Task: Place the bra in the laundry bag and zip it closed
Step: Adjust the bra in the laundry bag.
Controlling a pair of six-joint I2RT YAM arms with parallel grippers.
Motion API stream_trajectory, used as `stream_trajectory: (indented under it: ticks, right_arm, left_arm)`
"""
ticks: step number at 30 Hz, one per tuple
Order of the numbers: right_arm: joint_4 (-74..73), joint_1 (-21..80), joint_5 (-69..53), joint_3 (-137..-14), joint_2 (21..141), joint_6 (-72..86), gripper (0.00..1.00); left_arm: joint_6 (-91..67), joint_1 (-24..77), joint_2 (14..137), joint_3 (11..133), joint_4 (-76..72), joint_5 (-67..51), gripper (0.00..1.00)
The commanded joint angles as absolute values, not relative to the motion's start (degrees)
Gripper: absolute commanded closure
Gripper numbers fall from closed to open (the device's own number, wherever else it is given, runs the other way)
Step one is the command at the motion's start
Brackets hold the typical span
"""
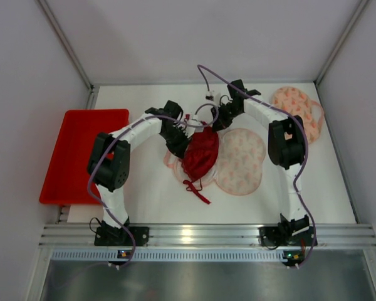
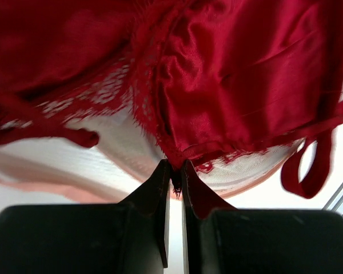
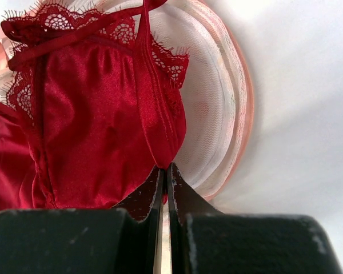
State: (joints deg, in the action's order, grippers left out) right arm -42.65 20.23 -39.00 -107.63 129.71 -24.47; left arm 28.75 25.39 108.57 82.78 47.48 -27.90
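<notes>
A red satin bra with lace edging hangs bunched over the open laundry bag, a round white mesh shell with pink trim. My left gripper is shut on the bra's lower edge; in the left wrist view the fingertips pinch the red fabric above the mesh bag. My right gripper is shut on the bra from the far side. In the right wrist view its jaws clamp the tip of a satin cup, with the bag's rim behind.
A red tray lies at the table's left edge. A second patterned pink mesh piece rests at the back right. White walls enclose the table on three sides.
</notes>
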Motion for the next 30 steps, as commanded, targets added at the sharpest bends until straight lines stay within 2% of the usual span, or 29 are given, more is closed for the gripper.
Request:
stream_trajectory:
  ticks: [1,5,9,12,19,23,24,25,30]
  right_arm:
    - [-42.89,21.53,-41.22,-107.67,126.04,-26.80,1.00]
    - [-41.49,22.15,-40.08,-106.61,125.16,-26.37,1.00]
    - [-39.29,22.76,-39.73,-105.12,123.84,-26.45,1.00]
    - [-39.46,23.03,-39.55,-105.03,123.84,-27.42,1.00]
    - [-38.15,23.64,-37.27,-104.94,123.40,-29.71,0.99]
    - [-35.69,24.08,-37.09,-104.50,122.87,-29.80,0.86]
    - [-35.34,24.26,-36.92,-104.85,122.78,-29.53,0.80]
    - [-34.98,24.43,-36.65,-104.94,122.70,-29.10,0.66]
    - [-34.19,24.35,-35.95,-105.47,120.16,-24.62,0.43]
  left_arm:
    - [34.01,27.51,111.18,83.50,51.50,-26.45,0.94]
    - [29.46,27.60,111.53,82.45,51.50,-27.86,0.85]
    - [25.76,25.32,106.46,78.15,47.65,-31.02,0.66]
    - [24.43,23.65,101.97,75.16,44.83,-31.46,0.57]
    - [21.10,21.80,95.11,71.55,40.96,-33.22,0.46]
    - [18.11,20.75,91.85,68.74,37.98,-34.19,0.45]
    - [17.76,20.66,91.32,68.30,37.62,-34.45,0.45]
    - [17.49,20.48,90.62,67.68,36.49,-35.06,0.45]
    - [21.52,20.21,84.91,63.81,35.42,-34.63,0.44]
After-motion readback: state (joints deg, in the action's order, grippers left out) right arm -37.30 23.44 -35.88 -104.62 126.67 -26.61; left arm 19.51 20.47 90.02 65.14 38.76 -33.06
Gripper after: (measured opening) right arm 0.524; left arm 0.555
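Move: The left hand, pinching the lower cup's lace edge, has the middle of the open laundry bag half level with it, about 3 cm to the right and 4 cm below. The bag's pink loop lies some 6 cm left and 2 cm back, the patterned flap 19 cm right and 2 cm back. For the right hand, shut on the upper cup's side strap, the bag half's middle is roughly 9 cm back, 6 cm left and 3 cm below; the flap lies 11 cm back and 9 cm right. Down about 3 cm and back, the left hand lays the pinched lace edge towards the bag's near-left rim, opens while edging left, then rises some 6 cm clear with fingers about half open. The right hand keeps its pinch while drawing back and left 1–2 cm, then eases forward again, opening about halfway and lifting 1 cm to let go of the strap. ##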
